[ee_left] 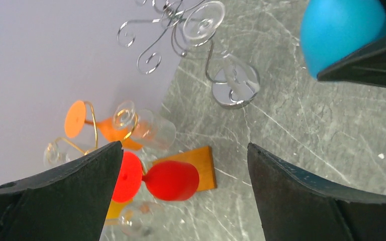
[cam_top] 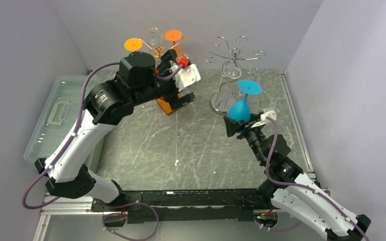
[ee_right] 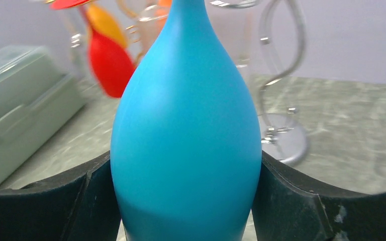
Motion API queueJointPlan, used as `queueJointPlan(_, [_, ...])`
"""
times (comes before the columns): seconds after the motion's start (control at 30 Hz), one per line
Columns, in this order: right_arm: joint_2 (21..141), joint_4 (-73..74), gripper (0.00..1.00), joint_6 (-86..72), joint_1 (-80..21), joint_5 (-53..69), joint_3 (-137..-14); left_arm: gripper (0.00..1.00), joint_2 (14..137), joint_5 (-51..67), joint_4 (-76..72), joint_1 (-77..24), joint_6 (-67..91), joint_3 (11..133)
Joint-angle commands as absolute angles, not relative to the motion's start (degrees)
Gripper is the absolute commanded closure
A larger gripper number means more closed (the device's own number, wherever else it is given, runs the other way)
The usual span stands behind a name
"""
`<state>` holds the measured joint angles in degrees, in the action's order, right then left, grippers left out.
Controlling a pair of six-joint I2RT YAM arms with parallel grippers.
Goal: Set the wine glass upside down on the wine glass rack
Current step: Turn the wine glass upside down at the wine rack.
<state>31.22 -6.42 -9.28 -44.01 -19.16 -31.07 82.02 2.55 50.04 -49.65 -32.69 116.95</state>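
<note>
A blue wine glass [cam_top: 240, 109] is held upside down, its round foot [cam_top: 250, 88] on top. My right gripper [cam_top: 238, 123] is shut on its bowl, and the bowl [ee_right: 186, 125] fills the gap between both pads in the right wrist view. It hangs just in front of the silver wire wine glass rack [cam_top: 234, 56], close to that rack's round base [cam_top: 221, 103]. My left gripper [ee_left: 183, 165] stands open and empty beside a red glass [ee_left: 171, 179] that hangs foot-up on a gold wire rack [ee_left: 93, 125]. The blue glass [ee_left: 339, 32] also shows at the left wrist view's top right.
The gold rack stands on an orange wooden base [cam_top: 168, 105] at the back, with two orange glasses [cam_top: 133, 44] and clear ones hanging on it. A clear plastic lidded box [cam_top: 60, 110] sits along the table's left side. Grey walls close in the back and the sides.
</note>
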Motion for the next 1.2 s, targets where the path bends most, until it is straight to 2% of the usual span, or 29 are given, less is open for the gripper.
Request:
queueJointPlan(0.0, [29.24, -8.27, 0.28, -6.67, -37.89, -26.3, -29.86, 0.01, 87.66, -7.79, 56.95, -49.53, -21.54, 125.51])
queueJointPlan(0.13, [30.22, -17.06, 0.27, -6.04, -27.92, -23.31, -24.7, 0.01, 90.04, -5.86, 58.69, -44.25, -18.79, 130.53])
queueJointPlan(0.3, [37.33, -22.24, 0.27, -9.41, -16.83, -14.09, -24.41, 0.0, 87.62, 1.09, 54.96, -32.65, -16.76, 124.95])
queueJointPlan(0.47, [42.11, -23.93, 0.27, -11.42, -8.84, -8.39, -26.72, 0.01, 82.94, 7.25, 53.43, -26.91, -18.34, 115.1])
queueJointPlan(0.57, [45.48, -24.97, 0.27, -11.8, -5.89, -4.62, -28.4, 0.01, 80.44, 9.38, 53.22, -24.71, -18.95, 109.94])
queueJointPlan(0.7, [50.9, -26.29, 0.28, -11.63, -3.5, -2.34, -30.88, 0.01, 78.94, 12.32, 55.17, -20.27, -18.49, 109.31])
queueJointPlan(1.0, [59.99, -31.41, 0.3, -11.78, -2.21, -0.5, -34.89, 0.01, 77.33, 16.55, 51.52, -5.18, -16.31, 106.17])
queueJointPlan(1.17, [63.69, -29.12, 0.3, -8.79, -1.85, -0.26, -39.45, 0.01, 77.22, 16.64, 48.96, 3.61, -16.07, 101.51])
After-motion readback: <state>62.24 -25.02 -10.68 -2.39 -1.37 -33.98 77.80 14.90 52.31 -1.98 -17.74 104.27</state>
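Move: The right hand holds the blue glass upside down by the bowl. The silver rack's free right-hand hooks are about 25 cm ahead of it, 9 cm to its right and 10 cm higher. The rack's hub is also about 25 cm ahead, roughly level sideways; the clear glass already hanging there is some 18 cm ahead and 2 cm left. From the open left hand, those hooks are about 23 cm ahead and 37 cm to the right. Keeping its pinch on the blue bowl, the right hand sweeps right and forward, then almost straight forward towards the rack's right side: about 15 cm forward, 14 cm right, sinking some 6 cm and swinging clockwise. The empty left hand, fingers still wide open, first goes forward, then withdraws left by roughly 24 cm, sinking and turning counter-clockwise. ##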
